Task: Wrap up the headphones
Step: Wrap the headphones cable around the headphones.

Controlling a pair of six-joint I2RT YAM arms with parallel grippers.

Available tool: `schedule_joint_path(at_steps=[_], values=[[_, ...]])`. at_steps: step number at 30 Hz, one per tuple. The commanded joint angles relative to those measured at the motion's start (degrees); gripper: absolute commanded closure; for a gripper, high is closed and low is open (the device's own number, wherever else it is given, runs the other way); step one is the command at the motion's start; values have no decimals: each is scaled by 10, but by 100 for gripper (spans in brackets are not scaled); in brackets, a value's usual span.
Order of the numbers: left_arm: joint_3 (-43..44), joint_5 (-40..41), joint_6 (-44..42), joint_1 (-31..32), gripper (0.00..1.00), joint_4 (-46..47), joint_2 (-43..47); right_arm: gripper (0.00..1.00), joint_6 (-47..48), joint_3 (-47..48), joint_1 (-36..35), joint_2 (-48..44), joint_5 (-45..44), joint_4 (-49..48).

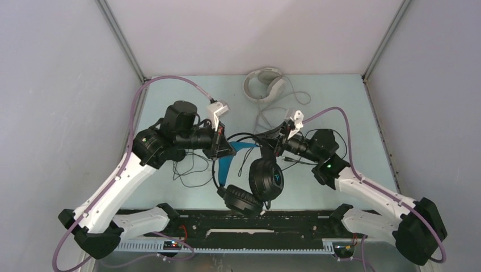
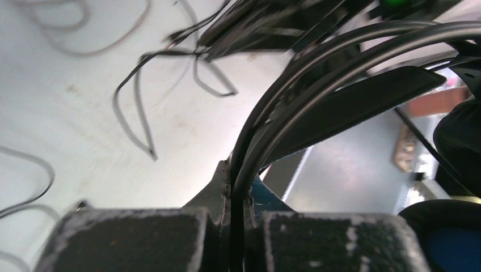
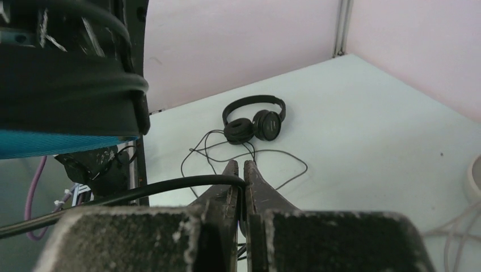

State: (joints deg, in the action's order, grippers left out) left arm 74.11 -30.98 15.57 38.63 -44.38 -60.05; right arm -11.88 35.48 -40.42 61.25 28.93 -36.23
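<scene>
The bulky black headphones [image 1: 266, 177] with the blue-lined headband [image 1: 228, 165] hang tilted between my two arms, earcups toward the near edge. My left gripper [image 1: 225, 148] [image 2: 238, 184] is shut on the thin black arcs of that headband [image 2: 317, 68]. My right gripper [image 1: 274, 144] [image 3: 241, 170] is shut on the black cord [image 3: 164, 187], which runs off left toward the headset. The white-grey headphones [image 1: 264, 84] lie at the back with their pale cord loose. The small thin black headphones [image 3: 253, 122] lie flat on the table, cord in loops.
Thin dark cord loops [image 1: 190, 170] lie under the left arm. Pale cord [image 1: 266, 116] trails from the white pair toward the middle. Grey walls close in the table on three sides. A black rail [image 1: 238, 218] runs along the near edge.
</scene>
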Motion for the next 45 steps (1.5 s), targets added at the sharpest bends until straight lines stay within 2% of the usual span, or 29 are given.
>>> schedule_joint_path(at_steps=[1,6,12,18,23,29,34,45], values=[[75,97,-101,24,100,-104,-7,100,-18,9,29,-54,9,107],[85,245,-199,65,100,-137,-6,100,-8,50,57,-98,27,285],[85,400,-334,137,100,-150,-32,100,-21,117,39,-80,46,457],[100,555,-379,155,100,-154,-80,100,-50,169,39,-67,81,533],[98,599,-379,155,100,-119,-87,100,-90,178,54,-67,136,517],[64,580,-381,155,100,-65,-63,100,-148,178,64,-61,139,459],[46,557,-382,155,100,-48,-56,100,-220,177,79,-46,186,384],[32,573,-379,155,100,-37,-66,100,-272,178,67,-14,219,314]])
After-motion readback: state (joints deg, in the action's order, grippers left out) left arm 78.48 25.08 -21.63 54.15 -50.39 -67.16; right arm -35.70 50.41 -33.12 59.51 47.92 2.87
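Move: The right hand pinches the cable; the nearer end of the held headphones' headband, which the cable goes to, lies about 4 cm back, 2 cm right and 3 cm above it, with the near ear cup about 11 cm back and 2 cm right and the far cup some 17 cm back and 4 cm left, both roughly level. From the left hand, shut on the headband's crown, the pinched cable is about 7 cm right and 4 cm ahead, about level. Keeping hold of the headband, the left hand swings the headphones round by some 60 degrees, carrying them about 9 cm forward and 6 cm left, dipping and partly rising again, until its fingers point mostly forward and down instead of right. The right hand, still pinching the cable, goes right and down, then back about 5 cm towards the band end and up to its old height, rolling some 40 degrees. ##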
